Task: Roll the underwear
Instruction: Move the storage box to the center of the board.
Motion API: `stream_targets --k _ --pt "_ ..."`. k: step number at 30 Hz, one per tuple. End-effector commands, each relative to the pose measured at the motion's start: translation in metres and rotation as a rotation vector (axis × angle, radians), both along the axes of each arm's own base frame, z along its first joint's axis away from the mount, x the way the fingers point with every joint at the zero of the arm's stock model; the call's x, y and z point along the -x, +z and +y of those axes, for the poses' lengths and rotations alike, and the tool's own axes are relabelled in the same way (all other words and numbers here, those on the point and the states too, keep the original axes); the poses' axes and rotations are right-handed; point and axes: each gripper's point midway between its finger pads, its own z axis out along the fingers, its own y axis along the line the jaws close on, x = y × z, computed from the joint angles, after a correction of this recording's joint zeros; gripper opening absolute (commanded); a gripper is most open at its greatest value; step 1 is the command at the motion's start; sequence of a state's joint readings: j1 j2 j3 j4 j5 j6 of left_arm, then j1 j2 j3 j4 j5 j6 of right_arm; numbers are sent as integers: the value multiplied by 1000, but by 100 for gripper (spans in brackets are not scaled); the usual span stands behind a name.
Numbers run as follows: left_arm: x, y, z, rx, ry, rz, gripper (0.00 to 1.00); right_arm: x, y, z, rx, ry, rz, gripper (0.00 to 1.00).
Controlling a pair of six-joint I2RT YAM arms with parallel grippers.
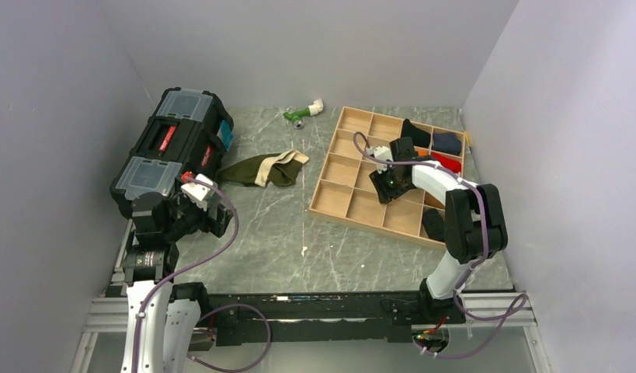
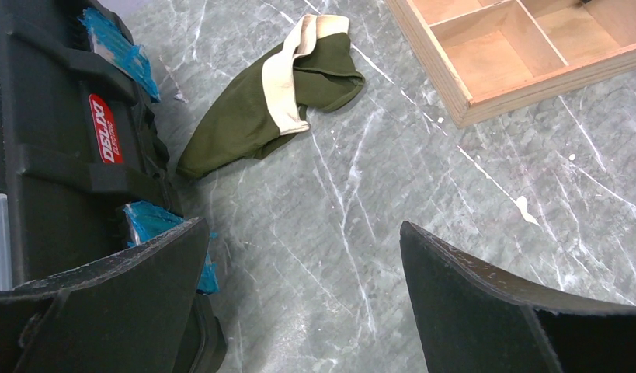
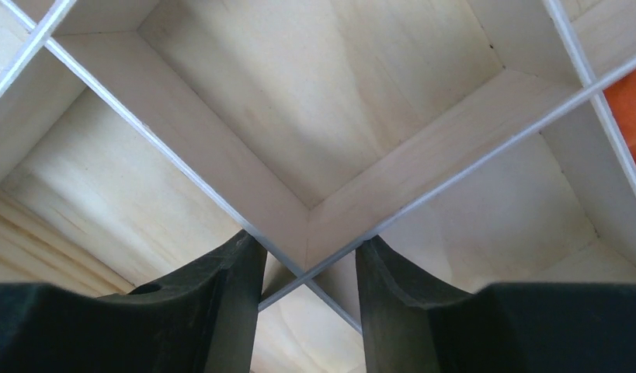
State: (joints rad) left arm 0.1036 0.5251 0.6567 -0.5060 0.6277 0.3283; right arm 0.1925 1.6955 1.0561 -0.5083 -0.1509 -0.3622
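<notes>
The underwear (image 1: 264, 169) (image 2: 252, 116), dark olive-green with a cream waistband, lies crumpled and unrolled on the grey marbled table between the toolbox and the wooden tray (image 1: 330, 208). My left gripper (image 1: 213, 214) (image 2: 303, 225) hovers near the table's left side, short of the underwear, open wide with only bare table between its fingers. My right gripper (image 1: 392, 183) (image 3: 308, 242) is down inside the tray (image 3: 182, 163), its jaws partly open and straddling a crossing of two dividers, with the dividers touching both fingers.
A black toolbox (image 1: 175, 151) (image 2: 58, 155) stands at the left, close to my left gripper. A green-and-white object (image 1: 303, 113) lies at the back. Tray cells at the right hold a black roll (image 1: 414, 132), a navy one (image 1: 446, 142) and a red one (image 1: 448, 162). Walls close in on three sides.
</notes>
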Motion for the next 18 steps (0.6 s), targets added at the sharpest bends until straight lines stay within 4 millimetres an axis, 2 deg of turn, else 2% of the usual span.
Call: stream_targets --k 1,6,10,18 --pt "1 15 -3 -7 -28 -48 99 -6 2 -8 20 94 21 36" --pt "1 15 -3 -6 -29 -47 99 -6 0 -30 85 175 60 24" --pt "1 14 -3 -7 -30 -46 99 -7 -1 -46 133 229 94 19" --pt "1 14 -3 -7 -31 -44 99 -21 -11 -96 239 217 135 14"
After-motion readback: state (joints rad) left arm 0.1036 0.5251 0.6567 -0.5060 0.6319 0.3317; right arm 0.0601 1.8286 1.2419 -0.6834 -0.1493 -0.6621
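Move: The right fingertips already straddle a divider crossing in the storage box's near half. The box's middle lies about 9 cm ahead and 2 cm right of them. From that hand the orange underwear is roughly 12 cm ahead and 8 right, the red piece 10 ahead and 17 right, the black one 8 back and 12 right. For the idle left hand, the box's middle is some 20 cm ahead, 43 right and 20 below. Keep the right fingers clamped about the divider crossing and, staying level, drag the storage box about 5.5 cm to the right while easing some 2 cm forward. Let the wrist turn counter-clockwise by nearly 10 degrees along the way and dip its left side slightly, so the near side swings away from the green underwear. ##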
